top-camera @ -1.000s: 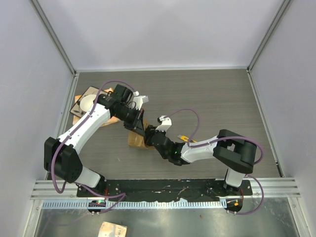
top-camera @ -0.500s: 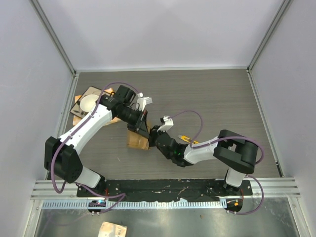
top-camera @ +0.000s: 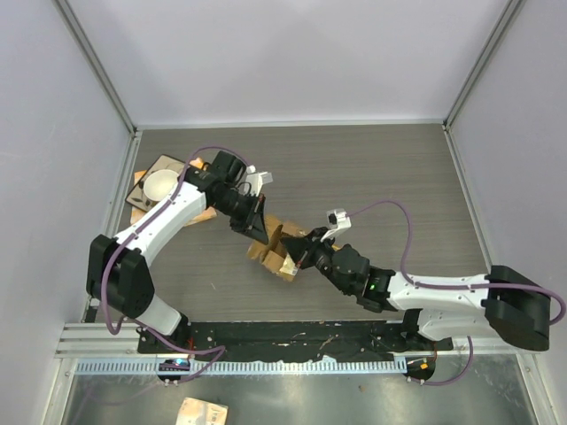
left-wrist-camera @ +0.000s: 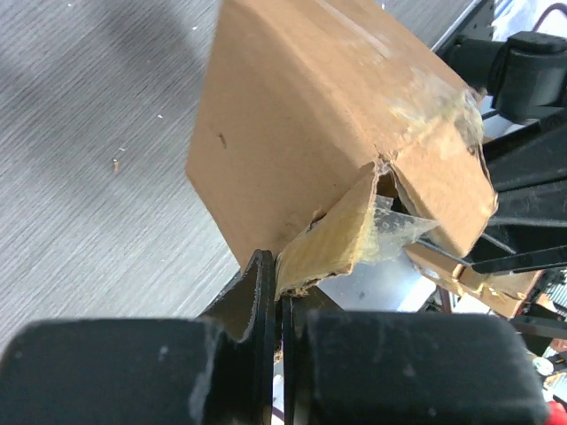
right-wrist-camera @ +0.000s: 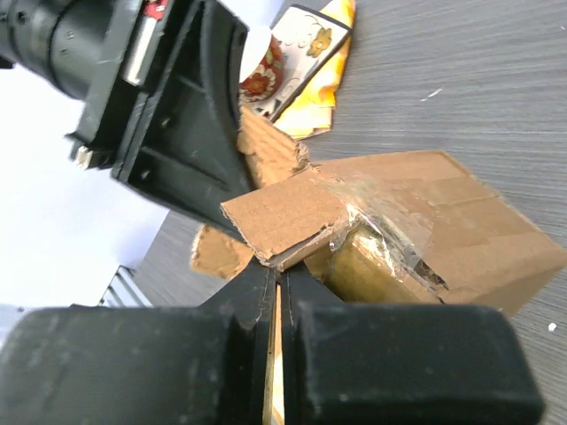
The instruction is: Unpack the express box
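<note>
The express box (top-camera: 276, 251), a small brown cardboard parcel with torn tape, hangs tilted between my two grippers at the table's middle. From the upper left, my left gripper (top-camera: 263, 232) is shut on one torn top flap (left-wrist-camera: 332, 239), seen close in the left wrist view with the gripper (left-wrist-camera: 276, 270) pinching the flap's edge. My right gripper (top-camera: 299, 258) comes in from the lower right. It is shut on the opposite flap (right-wrist-camera: 283, 217), the gripper (right-wrist-camera: 279, 270) clamping the flap's corner. The box body (right-wrist-camera: 443, 239) shows peeled clear tape along its seam.
A tray with a white cup (top-camera: 159, 188) lies on an orange cloth at the table's left edge, its corner also visible in the right wrist view. A torn cardboard scrap (right-wrist-camera: 215, 252) lies below the box. Enclosure walls ring the table.
My right gripper closed on a flap and the right arm stretched out to the right. The box shifted right and tilted. The left gripper stayed in place, still holding its flap.
</note>
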Available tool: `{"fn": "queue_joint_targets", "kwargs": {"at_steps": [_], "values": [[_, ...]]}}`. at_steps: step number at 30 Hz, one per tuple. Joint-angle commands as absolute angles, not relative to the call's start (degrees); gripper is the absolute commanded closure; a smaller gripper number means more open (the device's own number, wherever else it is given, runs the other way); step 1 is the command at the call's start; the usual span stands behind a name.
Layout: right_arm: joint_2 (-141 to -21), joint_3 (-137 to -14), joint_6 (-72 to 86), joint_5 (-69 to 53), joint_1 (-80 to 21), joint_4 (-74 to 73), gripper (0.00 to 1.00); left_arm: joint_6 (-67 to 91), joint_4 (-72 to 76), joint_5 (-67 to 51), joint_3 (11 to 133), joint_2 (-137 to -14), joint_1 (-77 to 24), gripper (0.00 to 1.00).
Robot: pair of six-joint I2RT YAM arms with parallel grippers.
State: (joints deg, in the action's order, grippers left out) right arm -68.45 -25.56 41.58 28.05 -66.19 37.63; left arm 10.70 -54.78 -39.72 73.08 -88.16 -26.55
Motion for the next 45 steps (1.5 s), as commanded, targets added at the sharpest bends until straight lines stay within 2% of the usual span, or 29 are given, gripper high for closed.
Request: {"fn": "queue_joint_targets", "kwargs": {"at_steps": [1,17,19,20,22,23,25,26,29,31,36,38,44,45], "values": [[-61.19,-24.87,38.41,27.60,-66.53,33.07,0.99,11.95,-53.96,-35.77,76.11,-87.98,-24.70,1.00],[-54.58,-28.47,36.04,28.74,-66.53,17.85,0.99,9.32,-53.53,-33.75,72.87,-83.67,-24.52,0.99],[-53.18,-29.00,36.12,30.05,-66.53,15.57,0.99,8.79,-53.61,-33.84,71.81,-83.50,-24.52,0.92],[-53.00,-28.92,36.04,30.41,-66.53,15.47,0.99,8.53,-53.53,-33.84,71.46,-83.50,-24.52,0.83],[-52.65,-28.74,35.60,30.50,-66.53,16.43,0.99,7.56,-53.61,-33.58,70.67,-83.23,-24.52,0.71],[-52.82,-28.65,35.25,30.06,-66.53,17.13,0.99,7.38,-53.61,-33.14,70.40,-83.23,-24.52,0.54],[-54.83,-29.26,34.11,29.71,-66.53,17.49,0.99,6.86,-53.96,-31.04,70.49,-82.97,-24.52,0.34],[-55.80,-30.40,33.49,28.84,-66.53,17.32,0.99,6.59,-54.05,-30.16,70.75,-82.88,-24.52,0.19],[-60.46,-33.12,32.35,27.16,-66.53,16.18,0.99,6.07,-54.84,-27.34,73.12,-81.48,-24.52,0.04],[-62.48,-34.10,31.99,26.02,-66.53,15.73,0.99,4.76,-56.33,-26.72,77.15,-80.60,-24.52,0.00],[-66.53,-37.09,29.97,24.53,-66.53,14.50,0.99,-1.04,-57.48,-30.39,84.72,-75.25,-24.61,0.00],[-67.32,-37.44,29.45,23.47,-66.53,14.94,0.99,-5.68,-54.06,-32.51,82.72,-71.22,-25.57,0.00],[-68.73,-37.53,28.74,18.20,-66.53,17.66,0.99,-18.52,-56.68,-41.48,76.39,-70.75,-28.12,0.00],[-69.08,-37.70,28.65,18.19,-66.53,17.23,0.99,-24.46,-58.86,-43.31,75.59,-70.66,-28.39,0.00]]}}
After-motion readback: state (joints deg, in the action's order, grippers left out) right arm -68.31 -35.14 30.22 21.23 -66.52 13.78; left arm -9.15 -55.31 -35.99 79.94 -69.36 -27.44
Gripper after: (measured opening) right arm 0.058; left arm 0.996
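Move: My left hand still pinches one torn flap of the express box. The box's middle is roughly 7 cm to its right, 1 cm ahead and 5 cm below. My right hand is shut on another flap, the box's middle about 3 cm to its right, 1 cm ahead and 5 cm below. From my left hand, the yellow knife lies some 18 cm right and 4 cm ahead, the white bowl about 30 cm left and 20 cm ahead, both well below. I keep both flaps pinched and ease my left hand up about 2 cm while my right draws back and to the right. Then I spread my left fingers wide, letting go of the flap, dip left, and swing up and away from the box by some 11 cm, fingertips tilting forward. My right hand keeps its grip, comes back left and down, and tips its fingers about 20 degrees lower. ##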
